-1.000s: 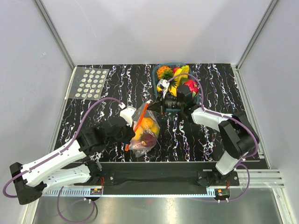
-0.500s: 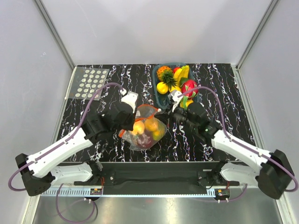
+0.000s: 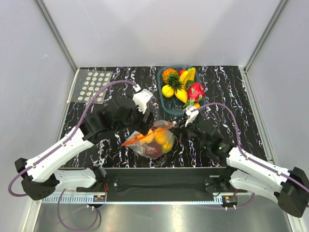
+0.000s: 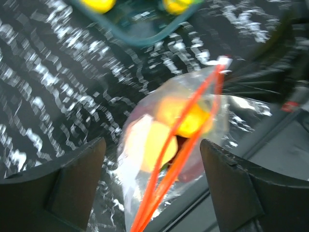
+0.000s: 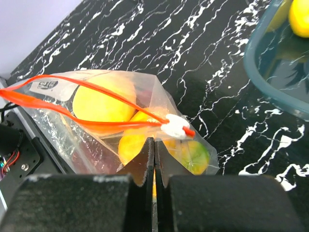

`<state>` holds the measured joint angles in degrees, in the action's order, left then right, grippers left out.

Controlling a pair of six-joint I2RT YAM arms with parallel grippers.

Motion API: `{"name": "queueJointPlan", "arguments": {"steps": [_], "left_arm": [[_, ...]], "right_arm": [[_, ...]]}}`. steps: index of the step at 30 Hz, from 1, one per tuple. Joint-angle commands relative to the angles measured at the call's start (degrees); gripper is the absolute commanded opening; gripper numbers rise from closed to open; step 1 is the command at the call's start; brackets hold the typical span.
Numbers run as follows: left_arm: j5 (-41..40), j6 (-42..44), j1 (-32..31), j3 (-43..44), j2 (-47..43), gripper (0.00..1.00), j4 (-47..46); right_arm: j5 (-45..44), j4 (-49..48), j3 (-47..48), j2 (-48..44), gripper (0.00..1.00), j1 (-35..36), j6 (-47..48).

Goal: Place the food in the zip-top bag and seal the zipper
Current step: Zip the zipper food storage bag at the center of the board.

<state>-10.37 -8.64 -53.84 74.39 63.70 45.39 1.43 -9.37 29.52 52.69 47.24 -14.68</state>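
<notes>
The clear zip-top bag (image 3: pixel 150 144) lies near the table's front edge with orange and yellow food (image 3: pixel 154 136) and a dark red-purple fruit (image 3: pixel 152 150) inside. Its red-orange zipper (image 3: pixel 145 136) runs slanted across the top. In the right wrist view the two zipper strips (image 5: pixel 104 124) stand apart left of the white slider (image 5: pixel 175 126). My right gripper (image 5: pixel 154 143) is shut on the bag's plastic just below that slider. My left gripper (image 4: pixel 153 145) hangs open above the bag, the zipper (image 4: pixel 179 170) between its fingers (image 4: pixel 79 179) without touching them.
A dark teal tray (image 3: pixel 161 94) at the back holds more toy fruits (image 3: pixel 195 91), right behind my right gripper (image 3: pixel 177 126). A clear sheet with white dots (image 3: pixel 92 86) lies at the back left. The table's front edge runs close under the bag.
My left gripper has opened, let go of the zipper's left end and lifted back. My right gripper has moved toward the table's front, still closed on the bag near the slider.
</notes>
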Motion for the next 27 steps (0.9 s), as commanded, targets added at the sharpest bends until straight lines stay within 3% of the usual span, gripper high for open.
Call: {"name": "queueJointPlan", "arguments": {"steps": [1,5,14,21,23,24,27], "left_arm": [[10.1,6.9,0.1,4.7,1.9,0.86,-1.0],[12.1,11.0,-0.1,8.1,7.6,0.86,2.6],[13.4,13.9,-0.3,8.9,14.9,0.86,0.6],[19.2,13.0,-0.6,6.1,13.6,0.83,-2.4],[18.5,13.0,-0.6,5.4,13.6,0.78,-2.4],[18.1,13.0,-0.6,5.4,14.0,0.66,-1.9],[19.7,12.8,-0.6,5.3,15.9,0.49,-1.2]], "right_arm": [[-3.8,0.3,0.3,-2.8,0.00,0.5,-0.7],[-3.7,2.1,1.4,-4.3,0.00,0.5,-0.2],[-2.8,4.9,4.5,-5.1,0.00,0.5,0.3],[-2.7,5.1,5.0,-4.7,0.00,0.5,0.1],[-2.6,5.1,5.1,-4.7,0.00,0.5,-0.2],[-2.4,5.1,5.2,-4.5,0.00,0.6,-0.4],[-2.6,5.2,5.4,-4.8,0.00,0.5,-0.4]]}}
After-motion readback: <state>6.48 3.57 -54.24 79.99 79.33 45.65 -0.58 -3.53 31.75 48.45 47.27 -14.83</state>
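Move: The bag's white slider is some 13 cm right of the left hand, 3 cm ahead and about 8 cm below. The orange zipper strips lead to it, their near stretch about 7 cm right and 7 below that hand; the bagged fruit is 5 cm back, 5 right and some 14 below. From the right hand, already shut on the bag's corner, the slider is 2 cm ahead, 1 left and 1 above. The left hand swings about 7 cm right and 5 down towards the slider, starting to close astride the zipper. ##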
